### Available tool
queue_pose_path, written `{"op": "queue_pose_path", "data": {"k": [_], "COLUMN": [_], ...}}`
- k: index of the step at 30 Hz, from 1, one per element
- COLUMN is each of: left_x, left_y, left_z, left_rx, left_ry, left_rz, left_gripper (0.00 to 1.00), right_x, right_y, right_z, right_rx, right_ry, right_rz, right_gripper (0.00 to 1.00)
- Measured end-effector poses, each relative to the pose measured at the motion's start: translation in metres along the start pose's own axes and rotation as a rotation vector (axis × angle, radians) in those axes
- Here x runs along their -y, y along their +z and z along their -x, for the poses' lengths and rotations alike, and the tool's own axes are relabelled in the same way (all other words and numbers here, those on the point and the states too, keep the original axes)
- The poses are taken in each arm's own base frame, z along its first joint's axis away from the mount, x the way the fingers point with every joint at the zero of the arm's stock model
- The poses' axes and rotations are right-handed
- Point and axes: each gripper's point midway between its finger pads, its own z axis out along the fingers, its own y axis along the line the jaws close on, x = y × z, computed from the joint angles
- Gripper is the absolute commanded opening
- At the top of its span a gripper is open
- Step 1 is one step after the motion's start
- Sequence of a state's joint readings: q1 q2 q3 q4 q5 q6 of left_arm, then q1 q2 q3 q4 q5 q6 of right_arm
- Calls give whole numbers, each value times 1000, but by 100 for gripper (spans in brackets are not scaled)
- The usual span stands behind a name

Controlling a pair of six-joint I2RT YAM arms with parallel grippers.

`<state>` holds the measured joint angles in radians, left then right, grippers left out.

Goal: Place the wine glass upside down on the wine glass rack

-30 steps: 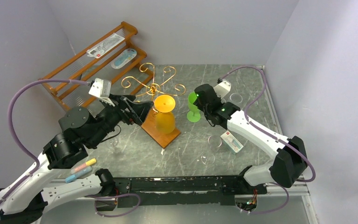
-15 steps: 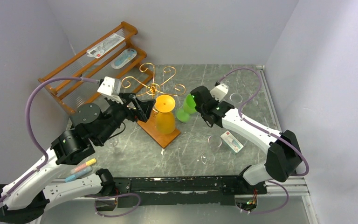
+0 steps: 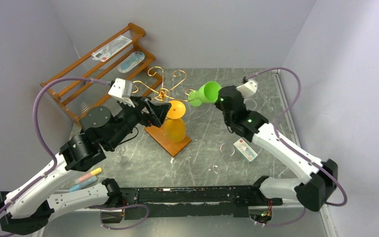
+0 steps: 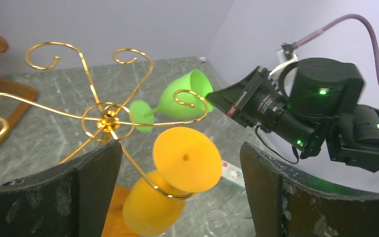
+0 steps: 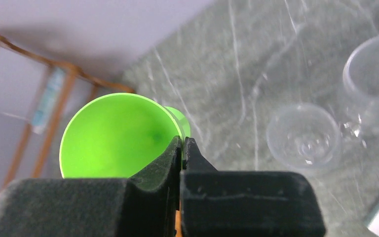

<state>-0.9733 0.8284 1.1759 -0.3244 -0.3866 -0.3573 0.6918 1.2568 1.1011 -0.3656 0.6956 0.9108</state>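
Observation:
The green wine glass [image 3: 207,92] hangs in the air, tipped on its side, its foot pointing toward the right scroll arm of the gold wine glass rack [image 3: 164,94]. My right gripper [image 3: 218,97] is shut on the glass's rim; in the right wrist view the fingers [image 5: 182,143] pinch the green wall [image 5: 113,133]. The left wrist view shows the green glass [image 4: 182,96] just behind a curled arm of the rack [image 4: 107,118]. An orange glass [image 3: 175,127] hangs upside down on the rack. My left gripper [image 3: 160,111] stands open just short of its foot [image 4: 187,158].
The rack's wooden base [image 3: 170,143] lies mid-table. A stepped wooden shelf [image 3: 98,64] stands at the back left. Clear glasses [image 3: 220,168] [image 3: 249,103] and a small packet [image 3: 246,149] lie right of the rack. Chalk sticks [image 3: 86,178] sit near the left arm.
My right gripper closed on the green glass, lifted it off the table and tipped it sideways toward the rack. The left arm shifted slightly up and right, staying open.

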Motion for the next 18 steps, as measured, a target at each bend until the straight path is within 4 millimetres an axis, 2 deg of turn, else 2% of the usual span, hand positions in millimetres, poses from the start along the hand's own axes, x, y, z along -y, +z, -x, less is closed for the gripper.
{"op": "queue_pose_path", "data": {"k": [4, 7, 12, 18], "left_x": [15, 30, 56, 76], "left_y": [5, 8, 17, 37], "left_z": [5, 13, 30, 37], "left_rx": [9, 14, 32, 58], "left_ry": [-72, -128, -213, -250], "left_rz": [-52, -101, -186, -240], "left_gripper": [93, 94, 96, 96], "right_x": [-12, -13, -11, -27], "right_y": [-22, -34, -60, -120], "right_z": [51, 74, 100, 154], "right_rx": [140, 223, 348, 497], "right_ry": [72, 103, 142, 226], "right_rz": [86, 131, 262, 502], "right_gripper": [0, 0, 0, 0]}}
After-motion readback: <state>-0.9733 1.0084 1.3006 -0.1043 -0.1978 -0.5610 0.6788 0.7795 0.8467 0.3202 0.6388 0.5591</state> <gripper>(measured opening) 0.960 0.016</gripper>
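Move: The right hand pinches the rim of the green wine glass, whose middle is about 6 cm ahead, 5 left. The rack's empty right hook is some 8 cm left of that hand, level fore and aft, slightly above; the hanging orange glass is 13 left, 6 back, and a clear glass 7 right, 2 ahead, 18 below. From the left hand, the green glass lies about 19 cm ahead, 10 right, 18 down; the orange glass 8 ahead, 3 right. Right hand lifts the pinched green glass some 18 cm, tipping up; open left hand shifts right and up. ##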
